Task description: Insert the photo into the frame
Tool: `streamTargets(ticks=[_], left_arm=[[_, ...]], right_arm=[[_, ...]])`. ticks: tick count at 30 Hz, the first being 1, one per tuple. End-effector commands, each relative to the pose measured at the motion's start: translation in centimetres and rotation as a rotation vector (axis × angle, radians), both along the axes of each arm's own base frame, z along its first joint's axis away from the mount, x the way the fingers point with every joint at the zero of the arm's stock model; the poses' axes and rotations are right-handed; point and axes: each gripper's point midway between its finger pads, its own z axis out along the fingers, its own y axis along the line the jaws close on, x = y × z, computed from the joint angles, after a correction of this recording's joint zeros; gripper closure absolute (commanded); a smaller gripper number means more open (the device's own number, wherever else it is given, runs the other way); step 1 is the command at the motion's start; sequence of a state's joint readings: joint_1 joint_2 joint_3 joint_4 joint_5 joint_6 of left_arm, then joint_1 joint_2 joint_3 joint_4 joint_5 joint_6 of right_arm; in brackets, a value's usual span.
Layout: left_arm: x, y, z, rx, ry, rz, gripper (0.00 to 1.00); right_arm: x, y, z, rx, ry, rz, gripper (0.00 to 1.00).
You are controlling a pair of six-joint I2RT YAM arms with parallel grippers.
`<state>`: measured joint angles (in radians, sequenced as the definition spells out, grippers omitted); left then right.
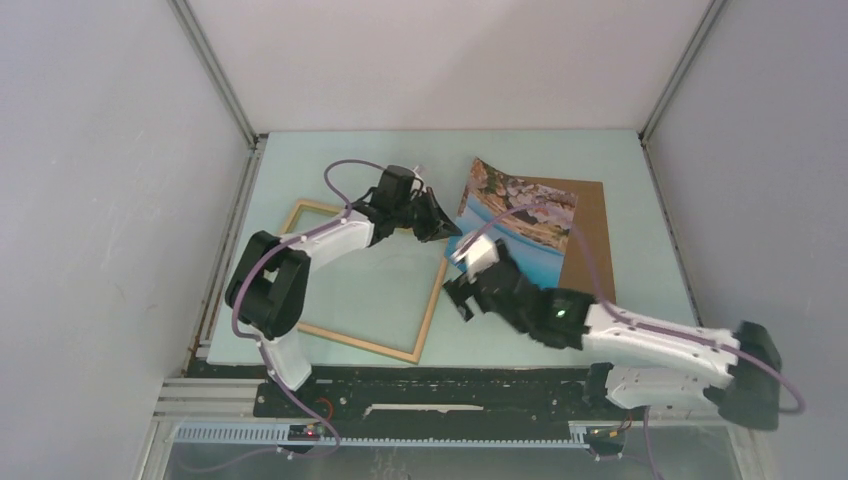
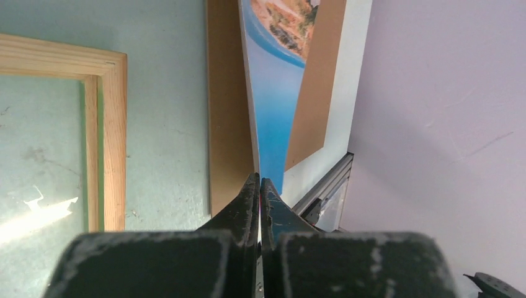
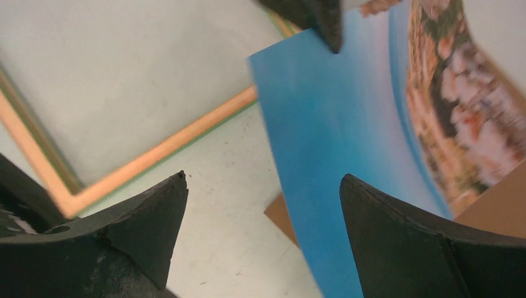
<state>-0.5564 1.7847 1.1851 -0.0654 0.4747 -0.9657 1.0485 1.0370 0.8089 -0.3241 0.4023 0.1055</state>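
The photo (image 1: pixel 520 212), a seaside print, is lifted and curled above a brown board (image 1: pixel 592 225). My left gripper (image 1: pixel 440 228) is shut on the photo's near-left corner. In the left wrist view the closed jaws (image 2: pixel 259 181) pinch the photo (image 2: pixel 273 105), seen edge-on. The frame (image 1: pixel 432 300) lies flat to the left, pale wood face up. My right gripper (image 1: pixel 458 290) hangs open just below the photo, beside the frame's right rail. In the right wrist view its fingers (image 3: pixel 263 180) stand wide, with the photo's blue part (image 3: pixel 335 143) passing between them, not pinched.
The brown board (image 2: pixel 226 124) lies flat under the photo, at the back right of the pale green table (image 1: pixel 620 300). Metal rails and grey walls (image 1: pixel 110 200) close in the table on three sides. The left gripper's fingertip (image 3: pixel 325 18) shows at the top of the right wrist view.
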Motion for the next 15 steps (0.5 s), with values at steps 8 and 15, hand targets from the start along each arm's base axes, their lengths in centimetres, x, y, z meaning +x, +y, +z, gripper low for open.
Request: streamTargets(ticks=[8,15], left_arm=[[-1.4,0.6,5.8,-0.067,-0.074,-0.069,1.0],[-1.5,0.8,5.9,-0.067,-0.08,-0.066,1.0]], right_arm=[[2.6,0.8,-2.7,-0.544,-0.423,-0.231,0.01],[2.5,1.4,-3.8,-0.59,-0.402,-0.228,0.03]])
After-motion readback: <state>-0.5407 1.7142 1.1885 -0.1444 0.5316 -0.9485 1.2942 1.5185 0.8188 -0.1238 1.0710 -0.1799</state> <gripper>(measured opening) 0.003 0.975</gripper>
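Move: The photo already hangs by its left edge, near the near left corner, from the left fingers; its middle lies about 14 cm right of the left hand, 3 ahead and 9 below. From the open right hand, the middle is some 15 cm ahead, 13 right and 13 below. The frame's middle lies about 22 cm left of the right hand and 5 ahead, the brown board's about 21 right and 12 ahead, both some 18 below. The photo's raised left edge stays pinched in the shut left fingers, which lift about 2.5 cm and draw slightly back. The right hand sinks about 6 cm, first swinging a little left, then easing right and forward towards the photo's near edge; the wrist rolls left side down and tips up, some 40 degrees in all, fingers staying wide open. ##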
